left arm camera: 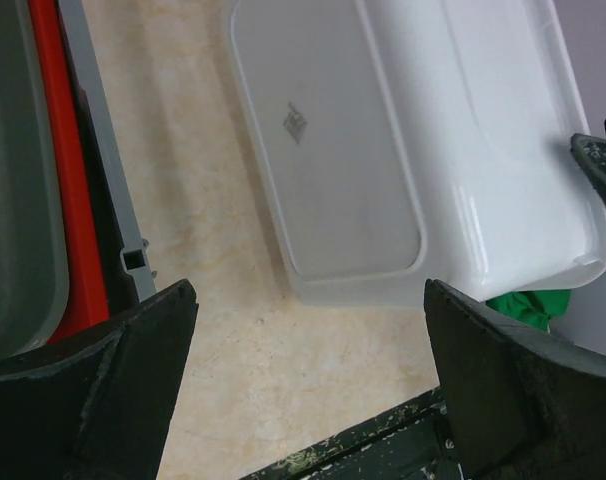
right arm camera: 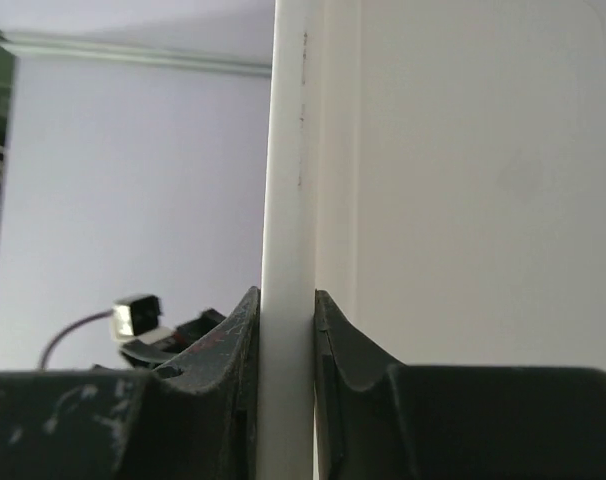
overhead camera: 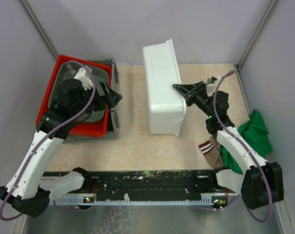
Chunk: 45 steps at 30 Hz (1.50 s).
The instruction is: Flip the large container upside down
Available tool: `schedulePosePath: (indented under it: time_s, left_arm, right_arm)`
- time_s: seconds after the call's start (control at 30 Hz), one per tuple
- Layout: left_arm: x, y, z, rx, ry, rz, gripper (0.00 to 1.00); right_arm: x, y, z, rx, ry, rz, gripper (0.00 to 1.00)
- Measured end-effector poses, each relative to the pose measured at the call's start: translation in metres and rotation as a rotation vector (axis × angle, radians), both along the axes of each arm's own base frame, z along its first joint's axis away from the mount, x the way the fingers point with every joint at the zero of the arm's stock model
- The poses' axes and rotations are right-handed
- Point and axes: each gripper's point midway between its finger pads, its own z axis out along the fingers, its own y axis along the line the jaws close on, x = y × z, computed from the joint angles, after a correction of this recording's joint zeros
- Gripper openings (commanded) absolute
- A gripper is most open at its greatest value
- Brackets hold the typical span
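Observation:
The large white container [overhead camera: 162, 87] stands tilted on its long side in the middle of the table, its flat base [left arm camera: 323, 150] facing left in the left wrist view. My right gripper [overhead camera: 182, 90] is shut on its rim [right arm camera: 288, 250] at the right side, one finger on each face of the rim. My left gripper [overhead camera: 113, 97] is open and empty, held above the table to the left of the container, beside the stacked bins.
A red bin [overhead camera: 52, 97] with a grey tub [overhead camera: 96, 73] inside sits at the left under my left arm. A green cloth [overhead camera: 254, 134] and a striped item [overhead camera: 206, 146] lie at the right by my right arm. Grey walls enclose the table.

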Motion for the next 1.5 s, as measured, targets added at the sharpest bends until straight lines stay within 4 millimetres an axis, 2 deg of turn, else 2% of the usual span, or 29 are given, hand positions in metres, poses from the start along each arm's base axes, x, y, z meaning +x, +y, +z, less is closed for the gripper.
schedulePosePath:
  time_s: [0.1, 0.3, 0.37, 0.43, 0.53, 0.63, 0.7, 0.8, 0.9, 1.0, 1.07, 1.13, 1.27, 1.33, 1.43, 1.5]
  left_arm:
    - [-0.001, -0.005, -0.003, -0.002, 0.012, -0.027, 1.0]
    - [0.0, -0.012, -0.009, 0.001, 0.035, -0.064, 1.0]
    - [0.0, -0.014, -0.011, 0.003, 0.04, -0.074, 1.0]
    - [0.0, -0.015, -0.013, 0.006, 0.045, -0.084, 1.0]
    - [0.0, -0.017, -0.016, 0.012, 0.051, -0.095, 1.0]
    - [0.002, -0.022, -0.021, 0.017, 0.068, -0.114, 1.0]
    - [0.002, -0.024, -0.025, 0.019, 0.081, -0.129, 1.0]
    - [0.0, -0.029, -0.036, 0.017, 0.11, -0.157, 1.0]
    - [-0.002, -0.035, -0.047, 0.012, 0.139, -0.19, 1.0]
    - [-0.002, -0.041, -0.054, 0.003, 0.155, -0.216, 1.0]
    - [-0.003, -0.045, -0.059, -0.005, 0.167, -0.236, 1.0]
    - [-0.003, -0.049, -0.064, -0.013, 0.178, -0.255, 1.0]
    - [0.002, -0.059, -0.073, -0.023, 0.202, -0.289, 1.0]
    - [0.006, -0.064, -0.079, -0.025, 0.217, -0.303, 1.0]
    - [0.012, -0.068, -0.087, -0.019, 0.247, -0.31, 1.0]
    - [0.017, -0.07, -0.083, -0.014, 0.242, -0.307, 1.0]
  right_arm:
    - [0.001, -0.038, 0.002, 0.105, -0.007, -0.072, 0.0]
    - [-0.004, -0.108, -0.009, 0.183, -0.019, -0.179, 0.28]
    - [-0.004, -0.13, -0.017, 0.164, -0.018, -0.217, 0.34]
    - [-0.001, -0.15, -0.038, 0.109, 0.021, -0.257, 0.43]
    - [0.003, -0.169, -0.075, 0.008, 0.13, -0.296, 0.61]
    - [0.005, -0.177, -0.1, -0.075, 0.235, -0.297, 0.72]
    - [0.01, -0.187, -0.108, -0.15, 0.293, -0.313, 0.76]
    - [0.021, -0.209, -0.105, -0.295, 0.342, -0.368, 0.78]
    - [0.03, -0.236, -0.088, -0.454, 0.364, -0.452, 0.8]
    - [0.029, -0.263, -0.067, -0.607, 0.379, -0.544, 0.8]
    - [0.024, -0.276, -0.056, -0.692, 0.389, -0.592, 0.89]
    - [0.017, -0.286, -0.053, -0.757, 0.403, -0.623, 0.9]
    - [0.001, -0.289, -0.068, -0.864, 0.47, -0.61, 0.91]
    - [-0.002, -0.275, -0.073, -0.932, 0.48, -0.569, 0.92]
    - [0.001, -0.219, -0.069, -1.038, 0.387, -0.435, 0.93]
    - [-0.001, -0.161, -0.063, -1.087, 0.277, -0.304, 0.93]
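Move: My right hand still grips the upper long rim of the large container. It stands on its side with the opening facing right, its middle about 5 cm left, 5 cm ahead and 16 cm below. The bare table it tips onto lies some 14 cm right, 4 cm ahead and 33 cm below; the striped sock sits 19 cm right and 21 cm back. From my left hand the container is about 20 cm right, 11 cm ahead, 18 cm below. I swing my right hand, with the container's rim, rightwards and then down, opening my fingers on the way to let it go. Empty, the hand goes on right to about 29 cm out, rising a little, while it rolls and tips down, then comes back left some 13 cm, over the container. My open left hand sinks 8 cm and shifts 7 cm right, turning clockwise, touching nothing. ##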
